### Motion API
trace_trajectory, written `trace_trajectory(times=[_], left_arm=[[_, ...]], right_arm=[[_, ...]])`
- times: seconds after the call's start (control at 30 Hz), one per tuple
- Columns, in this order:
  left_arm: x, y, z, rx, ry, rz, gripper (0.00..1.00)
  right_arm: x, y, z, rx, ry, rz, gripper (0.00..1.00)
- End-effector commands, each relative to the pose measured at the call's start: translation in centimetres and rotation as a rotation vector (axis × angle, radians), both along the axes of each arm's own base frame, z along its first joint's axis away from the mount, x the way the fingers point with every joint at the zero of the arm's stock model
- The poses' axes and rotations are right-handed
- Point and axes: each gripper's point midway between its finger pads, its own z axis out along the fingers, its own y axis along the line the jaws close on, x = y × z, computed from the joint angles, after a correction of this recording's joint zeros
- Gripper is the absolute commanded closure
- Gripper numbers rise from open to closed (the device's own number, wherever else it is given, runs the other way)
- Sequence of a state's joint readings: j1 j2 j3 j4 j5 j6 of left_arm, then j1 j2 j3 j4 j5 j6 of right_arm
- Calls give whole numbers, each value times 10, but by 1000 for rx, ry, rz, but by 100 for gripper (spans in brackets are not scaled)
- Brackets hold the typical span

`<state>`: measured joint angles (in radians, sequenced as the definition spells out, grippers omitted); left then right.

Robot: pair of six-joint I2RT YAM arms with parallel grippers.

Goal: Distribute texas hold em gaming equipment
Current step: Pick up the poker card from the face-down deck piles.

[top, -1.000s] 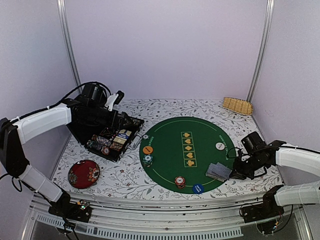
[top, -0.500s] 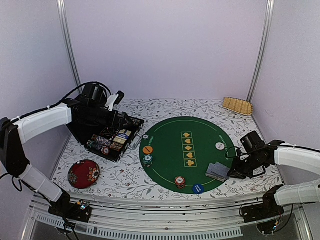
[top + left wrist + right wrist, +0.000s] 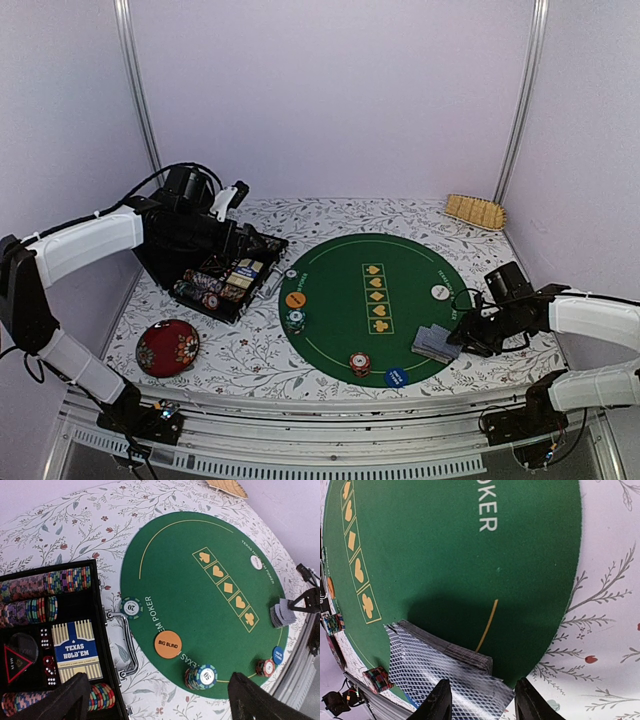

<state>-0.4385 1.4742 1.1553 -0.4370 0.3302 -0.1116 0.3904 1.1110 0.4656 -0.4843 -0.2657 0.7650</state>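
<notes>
On the round green poker mat [image 3: 375,255] the deck of playing cards [image 3: 437,343] lies at the right edge, its top card slid askew [image 3: 470,690]. My right gripper [image 3: 481,690] is open, one finger on each side of that top card's corner. An orange BIG BLIND disc [image 3: 167,644], a white disc [image 3: 440,292] and a blue disc [image 3: 396,377] lie on the mat. So do a green chip stack [image 3: 201,676] and a red chip stack [image 3: 360,363]. My left gripper [image 3: 157,687] hangs open and empty above the black case [image 3: 215,270].
The open case holds rows of chips [image 3: 45,582], dice and a boxed Texas Hold'em deck [image 3: 75,647]. One green chip [image 3: 131,608] lies by its handle. A dark red floral dish [image 3: 167,347] sits front left, and a tan woven piece [image 3: 474,211] back right.
My right gripper has gone from shut to open at the deck and shifted slightly left. The deck now rests on the mat with its top card askew. The left arm has not moved.
</notes>
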Motion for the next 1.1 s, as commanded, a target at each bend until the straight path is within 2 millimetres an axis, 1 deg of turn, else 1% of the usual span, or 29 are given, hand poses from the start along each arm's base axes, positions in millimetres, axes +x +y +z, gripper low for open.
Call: trace_trajectory(times=[0.0,0.07,0.17,0.3,0.5,0.53,0.67,0.8,0.97,1.0,1.07], left_arm=[[3,0,4,8,-10,-6,2],[3,-1,4,8,-11,-7,2],[3,0,3,9,-7,-7,2],[3,0,2,11,-5,-8,2],[3,0,2,15,-4,-10,2],[3,0,2,15,-4,-9,2],[3,0,2,17,-4,-8,2],[3,0,2,17,-5,-9,2],[3,0,1,20,-4,-9,2],[3,0,2,19,-5,-8,2],[3,0,2,20,-4,-9,2]], right_arm=[[5,3,-1,57,-18,-23,56],[4,2,-2,63,-14,-29,57],[2,1,-4,70,-13,-37,63],[0,-5,-6,58,-10,-55,77],[3,-8,4,47,-30,-62,95],[3,-10,5,38,-28,-66,96],[3,-21,11,-29,-25,-82,98],[3,-27,19,-69,-33,-80,98],[3,-24,31,-68,-41,-40,98],[3,-25,34,-73,-41,-36,98],[8,-28,48,-96,-63,-35,98]])
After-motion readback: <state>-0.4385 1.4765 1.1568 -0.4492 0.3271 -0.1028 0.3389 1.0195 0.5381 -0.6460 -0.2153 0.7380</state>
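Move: The top card of the face-down deck pile already sticks out between the right fingers; its middle lies about 3 cm left, 1 cm ahead and 1 cm below that hand. The rest of the deck is centred some 6 cm left, level fore and aft. The white dealer button is about 4 cm left and 13 cm ahead, the blue chip 14 cm left and 8 cm back. From the left hand the top card is roughly 42 cm right, 15 cm back and 18 cm below. Dip the half-open right gripper just under 1 cm at the deck's right side and close the fingers fully, pinching the right-hand corner of the top card. Keep that pinch and raise the hand about 3 cm from its low point, drawing it some 2 cm to the right, away from the deck. ##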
